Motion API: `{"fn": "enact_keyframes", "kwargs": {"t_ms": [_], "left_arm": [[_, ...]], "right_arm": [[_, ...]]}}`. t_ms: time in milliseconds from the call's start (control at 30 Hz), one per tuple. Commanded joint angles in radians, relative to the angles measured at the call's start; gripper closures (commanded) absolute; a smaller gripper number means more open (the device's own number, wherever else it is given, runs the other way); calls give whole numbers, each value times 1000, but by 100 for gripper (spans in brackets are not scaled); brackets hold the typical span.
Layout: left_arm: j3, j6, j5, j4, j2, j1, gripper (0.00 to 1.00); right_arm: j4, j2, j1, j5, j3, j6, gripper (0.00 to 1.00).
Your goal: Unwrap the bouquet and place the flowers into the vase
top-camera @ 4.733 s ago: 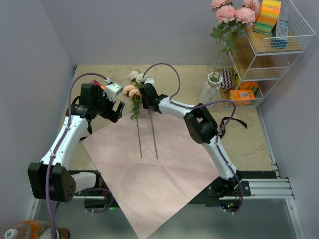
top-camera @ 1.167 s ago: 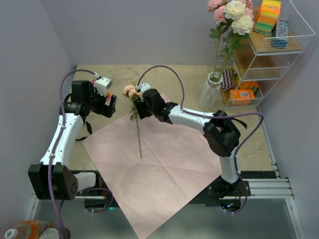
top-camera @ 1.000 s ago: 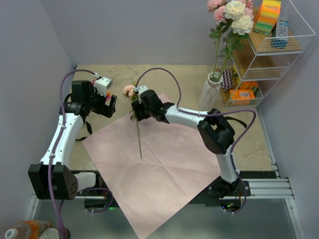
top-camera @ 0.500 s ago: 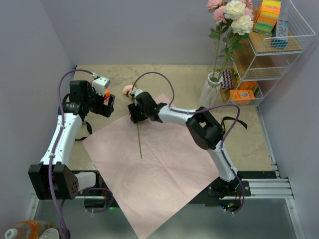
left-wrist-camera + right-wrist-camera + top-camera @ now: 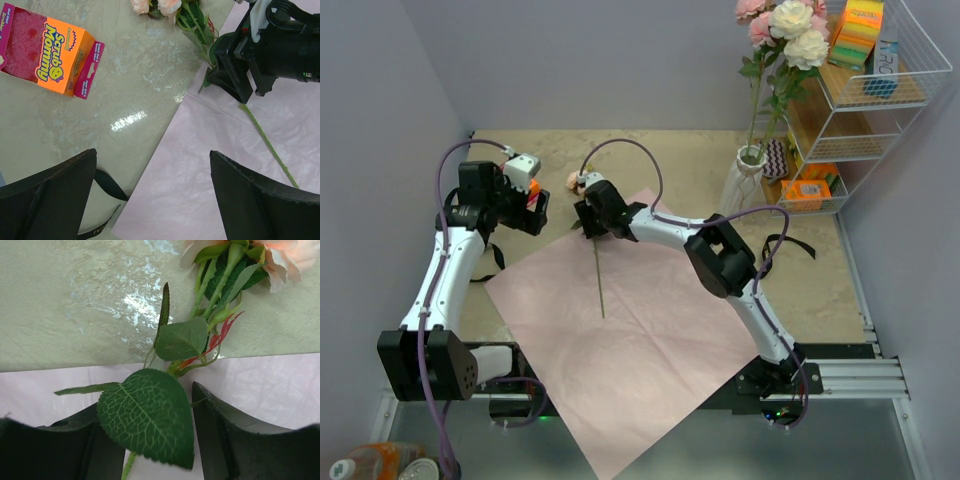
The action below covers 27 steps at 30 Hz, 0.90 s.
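Observation:
The bouquet is undone: its pale pink paper [image 5: 640,340] lies flat on the table. One of the flowers, a peach rose [image 5: 576,180], lies with its head on the bare table and its green stem [image 5: 598,280] on the paper. My right gripper [image 5: 586,216] is low over the upper stem. In the right wrist view it [image 5: 145,400] is open, its fingers on either side of the stem and a big leaf [image 5: 147,422]. Other flowers [image 5: 785,30] stand in the white ribbed vase [image 5: 739,190]. My left gripper [image 5: 532,205] hangs open and empty above the paper's left edge [image 5: 152,152].
An orange Scrub Mommy box [image 5: 50,50] lies on the marble table left of the rose. A white wire rack [image 5: 870,100] with boxes stands at the back right beside the vase. Black ribbon [image 5: 790,245] lies right of the paper, and another piece [image 5: 107,182] near its left edge.
My right gripper has slid left along the stem towards the rose head, and its jaws are now open around the stem. The left arm has barely moved.

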Motion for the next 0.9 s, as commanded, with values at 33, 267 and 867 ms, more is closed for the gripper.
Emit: {"fn": "enact_keyframes", "kwargs": {"t_ms": [33,267,867], "left_arm": [[29,25,14,16,-11,14,0],[34,25,20,16,-4,16,1],[32,66,90,-20,-7,20,1]], "right_arm": [[-54,7,2,96,28,-43,49],[-39,1,5,104,13,-44,74],[40,-436,-162,111,77,-106,100]]}}
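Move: The peach flower's stem runs between my right fingers, about 1 cm ahead and 1 cm right of the hand point, level with it. The peach heads lie some 11 cm ahead and 2 cm left; the Scrub Mommy box is about 10 cm ahead and 18 cm left. The pink paper's middle is roughly 24 cm back and 9 cm right, just below. From my left hand the stem is about 9 cm ahead, 10 cm right and 16 cm down. I ease my half-open right hand about a centimetre forward and to the right, low over the pink paper, and shut the fingers fully to pinch the stem just below its leaves. Then I keep the grip and lift with gathering speed, about 12 cm up, drifting a little right and forward while the fingertips tip up by some 10 degrees. ##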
